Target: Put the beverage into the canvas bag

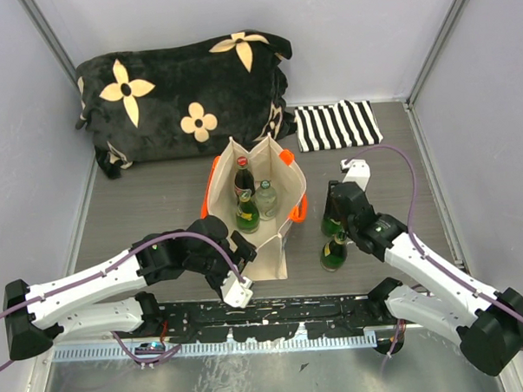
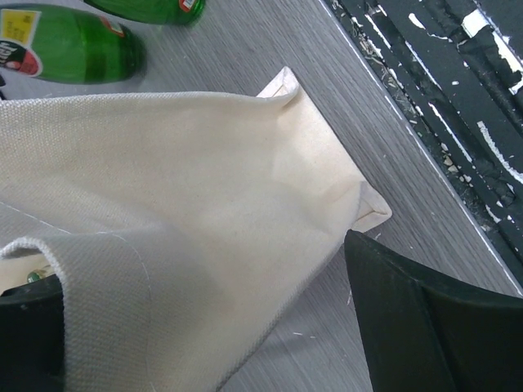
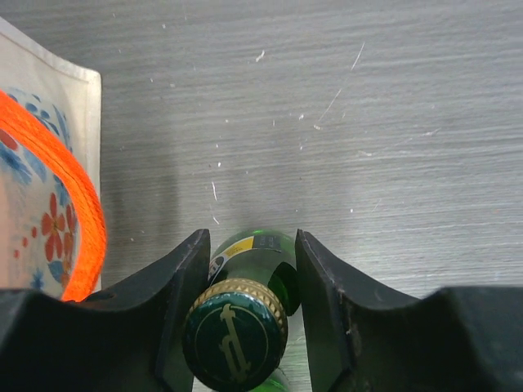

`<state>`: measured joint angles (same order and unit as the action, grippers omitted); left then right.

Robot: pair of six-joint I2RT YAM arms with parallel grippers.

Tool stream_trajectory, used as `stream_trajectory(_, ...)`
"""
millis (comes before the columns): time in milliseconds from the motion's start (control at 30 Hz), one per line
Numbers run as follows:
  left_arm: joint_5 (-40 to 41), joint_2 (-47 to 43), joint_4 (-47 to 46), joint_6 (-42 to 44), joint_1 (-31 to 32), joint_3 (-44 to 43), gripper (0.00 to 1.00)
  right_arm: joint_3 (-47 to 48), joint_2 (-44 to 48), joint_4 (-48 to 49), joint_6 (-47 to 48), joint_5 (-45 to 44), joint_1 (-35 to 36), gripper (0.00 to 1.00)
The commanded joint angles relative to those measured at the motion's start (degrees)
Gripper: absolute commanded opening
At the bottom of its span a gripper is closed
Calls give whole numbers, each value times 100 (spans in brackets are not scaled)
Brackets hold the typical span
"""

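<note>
The beige canvas bag (image 1: 265, 248) with orange handles stands open mid-table, and three bottles stand inside it. My right gripper (image 1: 335, 203) is just right of the bag. In the right wrist view its fingers (image 3: 251, 245) press both sides of the neck of an upright green bottle (image 3: 237, 335) with a gold-edged cap. A second green bottle (image 1: 334, 250) stands in front of it. My left gripper (image 1: 237, 265) is at the bag's near left corner. It stays wide open (image 2: 200, 261) astride the cloth wall (image 2: 188, 188), one finger inside the bag.
A black flowered cushion (image 1: 183, 95) lies at the back left. A black-and-white striped cloth (image 1: 336, 125) lies at the back right. A black rail (image 1: 275, 317) runs along the near edge. Grey walls close both sides.
</note>
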<state>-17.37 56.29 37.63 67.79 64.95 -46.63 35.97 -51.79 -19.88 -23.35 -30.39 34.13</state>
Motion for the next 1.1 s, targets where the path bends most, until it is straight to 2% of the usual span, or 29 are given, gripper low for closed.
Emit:
stream_trajectory(0, 71, -6, 298, 114, 27, -40, 94, 984, 71, 670, 154, -425, 15, 1)
stream_trajectory(300, 132, 28, 311, 190, 28, -43, 94, 1869, -94, 813, 464, -485, -23, 1)
stream_trajectory(500, 126, 39, 368, 239, 28, -55, 94, 2883, -348, 911, 937, -404, -23, 1)
stream_trajectory(833, 114, 163, 355, 330, 27, -106, 94, 4759, -1197, 917, 1466, 639, -20, 1)
stream_trajectory(1067, 156, 293, 312, 467, 29, -120, 94, 4999, -1351, 1092, 1646, 1049, 474, 1)
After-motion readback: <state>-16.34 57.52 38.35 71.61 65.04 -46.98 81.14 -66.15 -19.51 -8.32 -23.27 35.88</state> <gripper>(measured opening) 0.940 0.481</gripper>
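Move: The right hand already grips one green bottle by its neck; the bag it is bound for has its middle about 18 cm to the left, 2 cm farther out and roughly 5 cm lower. The bag's near orange handle is some 8 cm left, level fore and aft and 3 cm below; a second green bottle stands about 10 cm back, 1 cm right and 7 cm lower. From the left hand, the bag's middle lies about 14 cm ahead, 4 cm right and 4 cm below. Keeping its pinch on the bottle's neck, the right hand carries the bottle steeply up by about 27 cm, drifting some 7 cm forward on the way, away from the second green bottle and the table. In the later half it also swings about 6 cm left to the bag's side while the rise slows, the wrist tipping the fingers up some 25 degrees to nearly level and, towards the end, turning a little counter-clockwise. ##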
